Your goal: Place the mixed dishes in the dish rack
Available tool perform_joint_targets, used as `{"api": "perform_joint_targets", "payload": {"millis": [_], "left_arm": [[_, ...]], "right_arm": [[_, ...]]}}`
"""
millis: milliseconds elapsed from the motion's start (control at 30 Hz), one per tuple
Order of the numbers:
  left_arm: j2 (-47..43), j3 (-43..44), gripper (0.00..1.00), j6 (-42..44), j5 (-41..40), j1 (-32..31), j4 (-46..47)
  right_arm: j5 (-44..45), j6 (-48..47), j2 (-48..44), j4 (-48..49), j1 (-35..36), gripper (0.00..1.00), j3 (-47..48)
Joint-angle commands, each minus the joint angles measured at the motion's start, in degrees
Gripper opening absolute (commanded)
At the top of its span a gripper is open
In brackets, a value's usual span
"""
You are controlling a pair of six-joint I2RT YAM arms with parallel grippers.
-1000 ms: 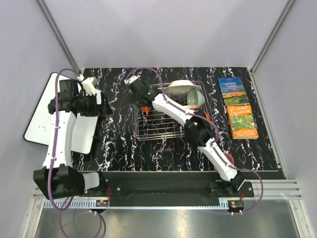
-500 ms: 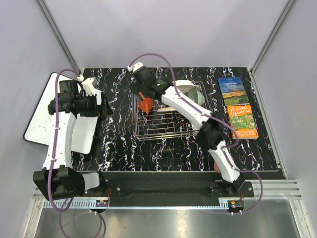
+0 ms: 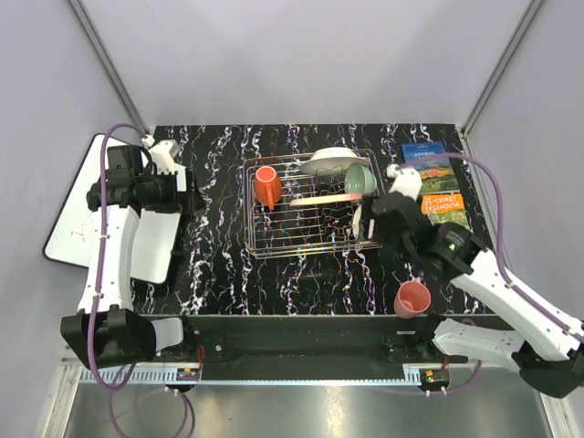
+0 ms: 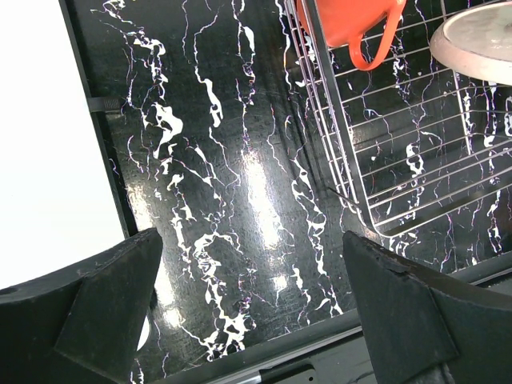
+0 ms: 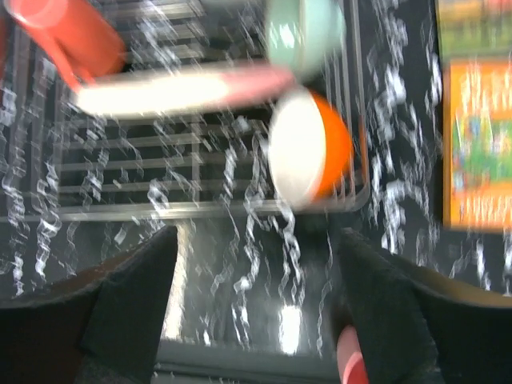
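Observation:
The dish rack (image 3: 310,233) holds the orange-red mug (image 3: 266,185) at its left, with the white plate (image 3: 333,162), mint-green bowl (image 3: 360,181), pink-and-cream plate (image 3: 321,197) on edge and orange bowl (image 3: 358,222) at its right. The pink cup (image 3: 412,298) stands on the table near the front right. My right gripper (image 3: 381,239) hovers open and empty by the rack's near right corner. In the blurred right wrist view, the right gripper (image 5: 256,296) is below the orange bowl (image 5: 312,156), with the pink cup (image 5: 348,364) at its right finger. My left gripper (image 4: 256,296) is open over bare table, left of the rack (image 4: 352,168) and mug (image 4: 352,24).
A white board (image 3: 82,228) lies at the table's left edge under the left arm. Two colourful books (image 3: 436,196) lie right of the rack. The table's black front rail (image 3: 292,328) runs along the near edge.
My right arm has drawn back from the rack's far left, leaving the mug standing in the rack, and swung to the rack's near right corner. The left arm has not moved.

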Motion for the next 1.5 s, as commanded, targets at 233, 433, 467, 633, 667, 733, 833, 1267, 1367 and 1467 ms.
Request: {"api": "perform_joint_targets", "payload": {"millis": [233, 433, 467, 633, 667, 733, 833, 1267, 1367, 1467], "left_arm": [[-2.2, 2.0, 0.99, -0.2, -0.1, 0.3, 2.6], [-3.4, 0.6, 0.99, 0.4, -0.2, 0.2, 2.6], [-3.4, 0.1, 0.99, 0.3, -0.1, 0.2, 2.6], [-2.8, -0.1, 0.99, -0.1, 0.3, 0.2, 2.9], [-2.8, -0.1, 0.99, -0.1, 0.6, 0.2, 2.9], [-2.8, -0.2, 0.99, -0.4, 0.9, 0.2, 3.3], [-2.8, -0.6, 0.99, -0.5, 1.0, 0.3, 3.5], [-3.9, -1.7, 0.99, -0.2, 1.5, 0.2, 3.5], [-4.7, -2.0, 0.99, -0.1, 1.5, 0.2, 3.6], [-5.0, -1.6, 0.99, -0.5, 2.2, 0.2, 3.6]], "right_arm": [[-5.5, 33.1, -13.4, -14.8, 0.2, 0.75, -19.9], [-5.1, 40.1, -20.0, -19.4, 0.2, 0.76, -24.2], [-5.2, 41.2, -20.6, -19.9, 0.2, 0.76, -24.7], [-7.5, 41.9, -20.9, -21.3, 0.2, 0.77, -25.8], [-8.1, 41.9, -20.9, -21.2, 0.2, 0.77, -26.4], [-9.3, 42.1, -20.9, -20.5, 0.2, 0.75, -27.4], [-10.6, 42.6, -20.5, -18.3, 0.2, 0.72, -29.3], [-13.2, 40.3, -11.5, -5.5, 0.2, 0.2, -34.8], [-12.9, 39.3, -11.8, -5.1, 0.2, 0.05, -35.1], [-12.5, 37.3, -11.6, -5.0, 0.2, 0.0, -33.8]]}}
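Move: The pink cup stands on the table about 13 cm back and 10 cm to the right of the open right hand, its middle some 22 cm lower. Ahead of the cup, the orange bowl sits in the rack about 10 cm forward and 1 cm right of this hand, 20 cm down; the orange book lies about 10 cm forward, 22 cm right and 27 cm down. From the left hand, the cup is some 18 cm back, 62 cm right and 18 cm below. The right hand swoops down about 19 cm while drawing back some 12 cm and going right, away from the rack to the pink cup, the wrist tipping some 30 degrees further down and turning about 20 degrees clockwise, the fingers narrowing only a little on the way. Over the last few centimetres down it eases back to the left by about 2 cm and shuts its fingers nearly fully on the left side of the cup's rim, one finger inside and one outside, pinching the thin wall. ##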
